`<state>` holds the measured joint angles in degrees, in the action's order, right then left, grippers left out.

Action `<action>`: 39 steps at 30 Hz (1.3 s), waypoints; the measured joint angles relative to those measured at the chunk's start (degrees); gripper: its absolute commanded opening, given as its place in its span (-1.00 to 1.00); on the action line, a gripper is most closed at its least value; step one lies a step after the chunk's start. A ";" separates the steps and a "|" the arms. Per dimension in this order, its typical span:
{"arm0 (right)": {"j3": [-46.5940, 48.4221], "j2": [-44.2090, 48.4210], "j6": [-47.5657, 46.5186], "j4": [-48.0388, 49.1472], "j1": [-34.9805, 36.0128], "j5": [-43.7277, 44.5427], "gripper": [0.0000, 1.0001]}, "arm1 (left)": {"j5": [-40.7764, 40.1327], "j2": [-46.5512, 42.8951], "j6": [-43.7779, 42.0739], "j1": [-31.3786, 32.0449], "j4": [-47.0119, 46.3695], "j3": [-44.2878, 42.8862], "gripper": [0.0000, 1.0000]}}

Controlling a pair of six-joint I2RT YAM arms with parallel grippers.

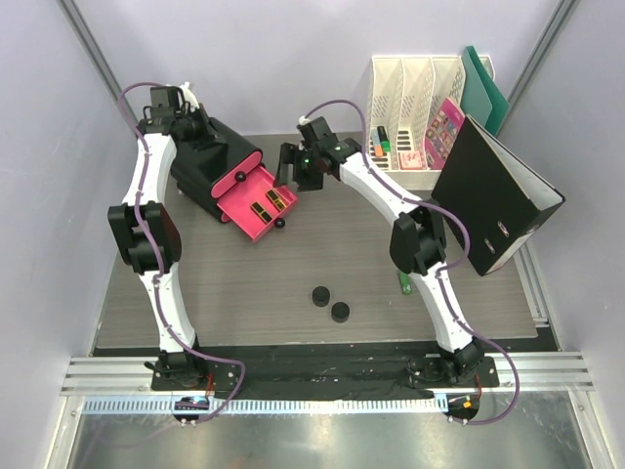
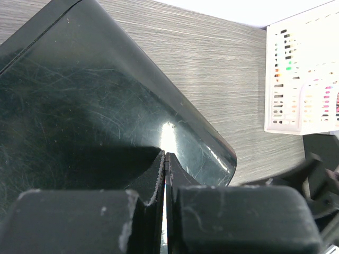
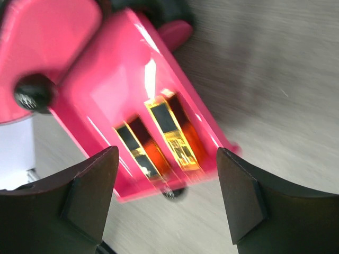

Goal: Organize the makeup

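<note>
Two black-and-gold cases (image 1: 270, 204) lie side by side in the pulled-out pink drawer (image 1: 246, 210). My right gripper (image 1: 291, 168) hovers open just right of that drawer; in its wrist view the right gripper (image 3: 167, 159) frames the cases (image 3: 172, 129) with nothing between its fingers. Two black round compacts (image 1: 330, 303) sit on the table in front of the drawer. A green tube (image 1: 402, 283) pokes out beside the right arm. My left gripper (image 2: 166, 157) is shut, its tips against the glossy top of the black box (image 2: 79, 106), on which the left gripper (image 1: 198, 129) rests.
The black box with pink drawers (image 1: 220, 161) stands at the back left. A white file organizer (image 1: 415, 88) holds orange and green markers (image 1: 383, 142) at the back right. A black binder (image 1: 493, 195) leans beside the organizer.
</note>
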<state>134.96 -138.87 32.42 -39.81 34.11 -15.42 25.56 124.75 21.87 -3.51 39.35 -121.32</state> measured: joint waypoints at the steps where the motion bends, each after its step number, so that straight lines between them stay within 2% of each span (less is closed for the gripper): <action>1: -1.95 1.75 -0.28 -1.20 -0.22 1.42 0.59 | 0.00 0.00 0.00 0.00 0.00 0.00 -1.00; 6: -9.97 10.58 -2.58 -11.96 -3.45 10.54 0.59 | 0.00 0.09 0.02 0.00 0.00 -0.02 -1.00; 11: -25.44 20.90 -4.68 -21.14 -7.58 20.87 0.60 | 0.11 0.63 0.09 -0.02 0.07 -0.20 -1.00; 20: -57.02 31.61 -3.58 -29.66 -7.48 25.24 0.60 | 1.14 1.14 0.15 0.00 0.04 -0.68 -1.00; 25: -62.95 34.67 -2.97 -30.23 -7.39 25.44 0.56 | 1.97 1.38 0.17 0.00 -0.09 -0.79 -1.00; 31: -64.74 34.36 -3.54 -27.41 -8.57 25.46 0.49 | 3.21 1.60 0.20 0.00 -0.22 -0.87 -1.00; 34: -64.74 32.52 -4.68 -25.27 -9.94 25.33 0.38 | 3.37 1.62 0.17 0.00 -0.24 -0.87 -1.00; 35: -64.76 31.93 -5.05 -24.70 -10.49 25.22 0.24 | 3.41 1.62 0.20 0.00 -0.24 -0.87 -1.00; 37: -65.09 30.69 -6.27 -22.91 -12.48 24.41 0.10 | 3.43 1.62 0.17 0.00 -0.24 -0.87 -1.00; 38: -65.26 30.34 -6.91 -22.45 -13.62 23.41 -0.20 | 3.43 1.62 0.17 0.00 -0.22 -0.87 -1.00; 39: -65.48 30.32 -7.30 -22.36 -14.49 22.69 -0.34 | 3.45 1.62 0.17 0.00 -0.24 -0.87 -1.00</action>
<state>69.47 -108.55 25.12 -62.17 19.62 7.27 29.02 126.37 22.04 -3.51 39.11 -122.19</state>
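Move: The green tube lies about 25 cm back, 32 cm to the right and 14 cm below my open right hand, which is still over the pulled-out pink drawer with its two gold palettes some 4 cm back, 2 cm left and 7 cm down. One black pot is about 20 cm left of the tube and 3 cm nearer me; the other is 16 cm left and 7 cm nearer. From my left hand the tube is roughly 44 cm right and 32 cm back. I swing my right hand away from the drawer, first right, then right, back and down, some 42 cm in all, turning it about 60 degrees so the fingers point straight down. I sink the last few centimetres over the green tube and start closing my fingers with one on either side of it, while my shut left fingers keep resting on the cabinet top. ##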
